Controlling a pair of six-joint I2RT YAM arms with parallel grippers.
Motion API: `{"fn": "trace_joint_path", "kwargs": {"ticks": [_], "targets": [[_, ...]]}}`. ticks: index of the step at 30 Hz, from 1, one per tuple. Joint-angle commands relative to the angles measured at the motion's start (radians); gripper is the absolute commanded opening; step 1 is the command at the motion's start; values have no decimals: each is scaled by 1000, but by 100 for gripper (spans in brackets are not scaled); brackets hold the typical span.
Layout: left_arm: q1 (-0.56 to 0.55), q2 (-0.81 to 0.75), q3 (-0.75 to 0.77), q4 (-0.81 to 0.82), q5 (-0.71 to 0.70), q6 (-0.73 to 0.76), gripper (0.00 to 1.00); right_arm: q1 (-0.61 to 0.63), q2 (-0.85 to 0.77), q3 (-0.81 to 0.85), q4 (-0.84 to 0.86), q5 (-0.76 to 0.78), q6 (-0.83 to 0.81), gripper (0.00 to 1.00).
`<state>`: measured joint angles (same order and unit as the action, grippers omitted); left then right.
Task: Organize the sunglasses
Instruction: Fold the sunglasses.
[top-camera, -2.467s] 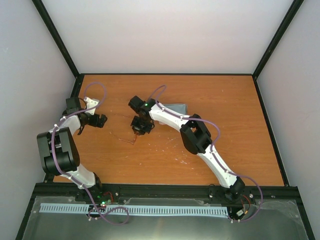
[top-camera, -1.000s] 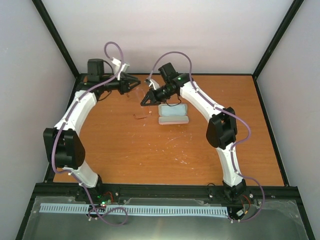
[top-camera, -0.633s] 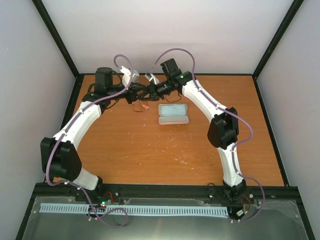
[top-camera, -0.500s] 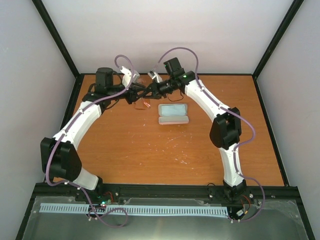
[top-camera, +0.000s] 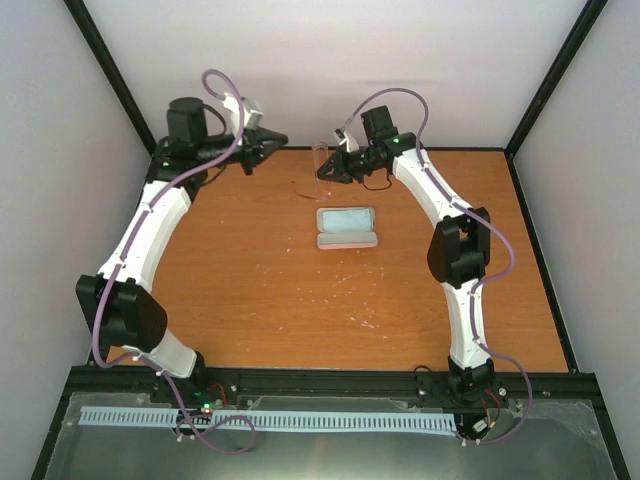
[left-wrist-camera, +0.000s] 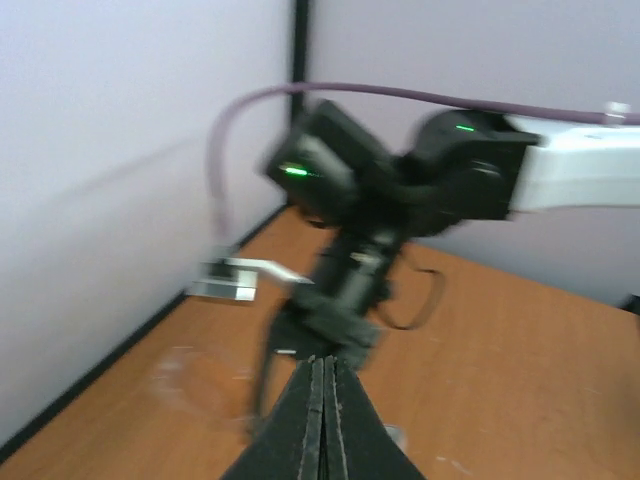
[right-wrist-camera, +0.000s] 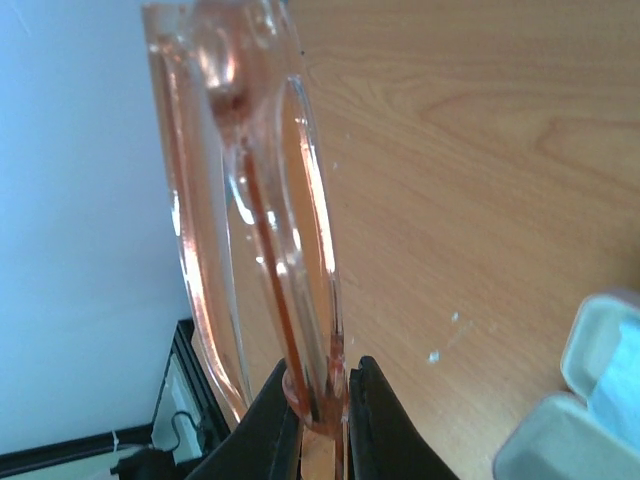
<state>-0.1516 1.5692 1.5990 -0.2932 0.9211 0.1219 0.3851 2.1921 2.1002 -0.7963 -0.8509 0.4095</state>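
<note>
The sunglasses (right-wrist-camera: 250, 200), thin translucent amber with one arm sticking out to the left, are pinched near the middle by my right gripper (right-wrist-camera: 322, 372). In the top view they (top-camera: 317, 163) hang upright above the back of the table, in front of the right gripper (top-camera: 325, 174). My left gripper (top-camera: 280, 139) is to their left near the back wall, apart from them, and points toward them. Its jaws (left-wrist-camera: 322, 362) are shut with nothing between them. The left wrist view is blurred.
An open pale oblong case (top-camera: 346, 227) with a light blue cloth (top-camera: 347, 221) inside lies on the wooden table just in front of the right gripper; a corner of the case (right-wrist-camera: 590, 400) shows in the right wrist view. Walls stand close behind both grippers.
Both grippers were together at the sunglasses; the left has shut and drawn back to the left. The right has carried the sunglasses up and to the right.
</note>
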Motion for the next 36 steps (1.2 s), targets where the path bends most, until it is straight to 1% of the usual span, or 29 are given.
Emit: {"fn": "trace_joint_path", "kwargs": {"ticks": [1,4,8,12,15,18,24,28,34,36], "targets": [[-92,-43,-50,-75,133,63,1,-24,89,162,-18,-32,54,3],[-109,-74,-115,-58,183,43,1,-54,155,235,40,-77,133,3],[-136,-109,-174,-65,215,71,1,-74,193,288,83,-107,184,3],[-157,-110,-212,-42,223,66,2,-67,160,269,85,-162,173,3],[-160,-90,-224,1,223,49,3,-62,93,210,81,-197,139,3],[-163,-54,-215,29,222,45,3,-49,24,153,73,-223,112,3],[-163,19,-156,49,194,64,5,-21,-67,127,-57,-252,-2,3],[-163,66,-120,44,171,82,6,-1,-146,31,-61,-276,-23,3],[-163,124,-75,63,153,72,7,15,-197,-52,-124,-304,-97,3],[-163,137,-56,59,155,71,8,13,-201,-54,-156,-278,-121,3]]}}
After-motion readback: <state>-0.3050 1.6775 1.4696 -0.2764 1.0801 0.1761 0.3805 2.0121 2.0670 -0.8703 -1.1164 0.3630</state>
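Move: The right hand already pinches the sunglasses; their middle is only about 2 cm ahead, 1 cm to the left and 2 cm above its finger pads, with one temple still sticking out towards the left arm. From the left hand, empty and nearly shut, the sunglasses lie about 5 cm ahead, 8 cm to the right and 16 cm lower. The open case on the table is level with the right hand, some 6 cm to its right and 21 cm below. The left hand, fingers all but shut, sweeps back about 9 cm, right and down while turning some 20 degrees clockwise, then comes forward about 5 cm, still sinking, so its tips end right beside the sunglasses, seemingly against the loose temple. Meanwhile the right hand keeps its pinch, carries the sunglasses forward about 6 cm, then draws them back some 13 cm, rising about 10 cm and rolling its left side slightly up, to meet the left fingertips. ##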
